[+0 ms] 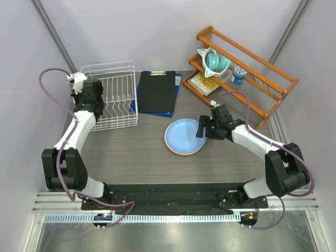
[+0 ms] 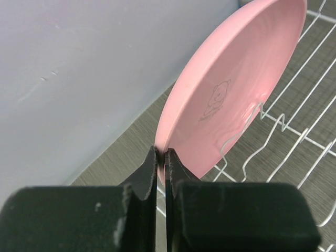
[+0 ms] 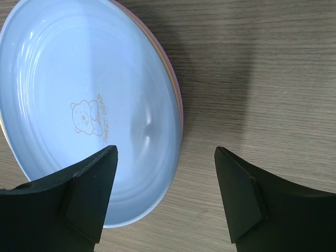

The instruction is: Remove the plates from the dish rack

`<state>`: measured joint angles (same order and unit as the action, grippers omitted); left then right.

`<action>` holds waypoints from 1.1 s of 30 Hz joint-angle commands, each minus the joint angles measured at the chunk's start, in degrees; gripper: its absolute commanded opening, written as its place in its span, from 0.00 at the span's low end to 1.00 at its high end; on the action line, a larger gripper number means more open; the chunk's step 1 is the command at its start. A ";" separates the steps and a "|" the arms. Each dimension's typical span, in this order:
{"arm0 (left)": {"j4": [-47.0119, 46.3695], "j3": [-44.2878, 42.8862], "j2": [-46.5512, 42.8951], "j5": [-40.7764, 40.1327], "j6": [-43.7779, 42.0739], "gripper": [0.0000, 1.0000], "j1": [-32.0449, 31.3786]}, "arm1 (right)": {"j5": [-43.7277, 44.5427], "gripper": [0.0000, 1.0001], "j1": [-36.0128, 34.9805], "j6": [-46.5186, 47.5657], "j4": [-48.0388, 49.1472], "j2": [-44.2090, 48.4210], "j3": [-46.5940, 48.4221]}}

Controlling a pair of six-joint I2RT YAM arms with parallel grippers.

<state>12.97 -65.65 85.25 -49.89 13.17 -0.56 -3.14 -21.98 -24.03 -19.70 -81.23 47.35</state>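
My left gripper [image 2: 161, 157] is shut on the rim of the pink plate [image 2: 231, 89], which stands on edge in the white wire dish rack [image 2: 294, 142]. In the top view this gripper [image 1: 90, 107] is at the rack's [image 1: 118, 94] left side and hides the pink plate. The light blue plate [image 3: 89, 105] lies on top of a stack on the table [image 1: 184, 135]. Orange and lavender rims [image 3: 176, 89] show beneath it. My right gripper [image 3: 165, 173] is open and empty, hovering over the stack's right edge [image 1: 202, 128].
A black clipboard [image 1: 156, 92] lies right of the rack. An orange wooden shelf rack [image 1: 247, 79] at the back right holds a teal cup [image 1: 214, 61], a small can [image 1: 239, 75] and a book [image 1: 203, 83]. A wall stands close on the left.
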 commanded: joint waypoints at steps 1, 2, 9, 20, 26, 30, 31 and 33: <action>-2.34 -4.22 -7.98 -1.88 -1.74 0.00 0.03 | -0.20 0.80 0.18 0.39 1.42 2.92 -0.07; -2.16 -4.40 -8.95 -1.62 -2.44 0.00 -0.06 | -0.12 0.80 0.18 0.22 1.42 3.27 -0.15; 2.75 -6.15 -15.81 0.57 -1.84 0.00 -0.58 | -0.82 0.80 0.18 0.04 0.46 5.47 0.11; 12.08 3.50 -24.96 41.26 16.44 0.00 -2.51 | -8.46 0.82 -0.96 -2.06 2.03 14.43 1.78; 7.42 10.53 -25.75 51.28 20.57 0.00 -10.40 | -11.27 0.82 -3.86 -6.11 6.86 15.14 1.78; 6.19 12.73 -25.23 48.76 22.33 0.00 -17.45 | -11.63 0.82 -6.32 -8.22 9.94 14.26 2.04; 5.58 13.26 -25.31 49.01 22.86 0.00 -19.29 | -11.54 0.82 -7.28 -8.49 10.56 14.00 2.30; 4.61 14.49 -25.31 49.63 24.27 0.00 -20.97 | -11.37 0.82 -7.81 -8.93 11.26 13.12 2.57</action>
<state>23.55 -51.99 60.80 -2.92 33.12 -18.46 -13.26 -28.38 -30.44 -13.52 -67.37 47.31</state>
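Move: The left hand already grips the pink plate at the dish rack; the plate stack, blue plate on top, lies about 41 cm to its right, 11 back and 19 below. The rack's middle is roughly 9 cm right, 4 ahead and 13 below, the clipboard some 29 right, 9 ahead and 20 below. From the right hand the stack lies about 7 cm left, 2 back and 4 below. Left hand lifts its pink plate 12 cm, swings right-and-down some 23 cm; open right hand rises towards it. ##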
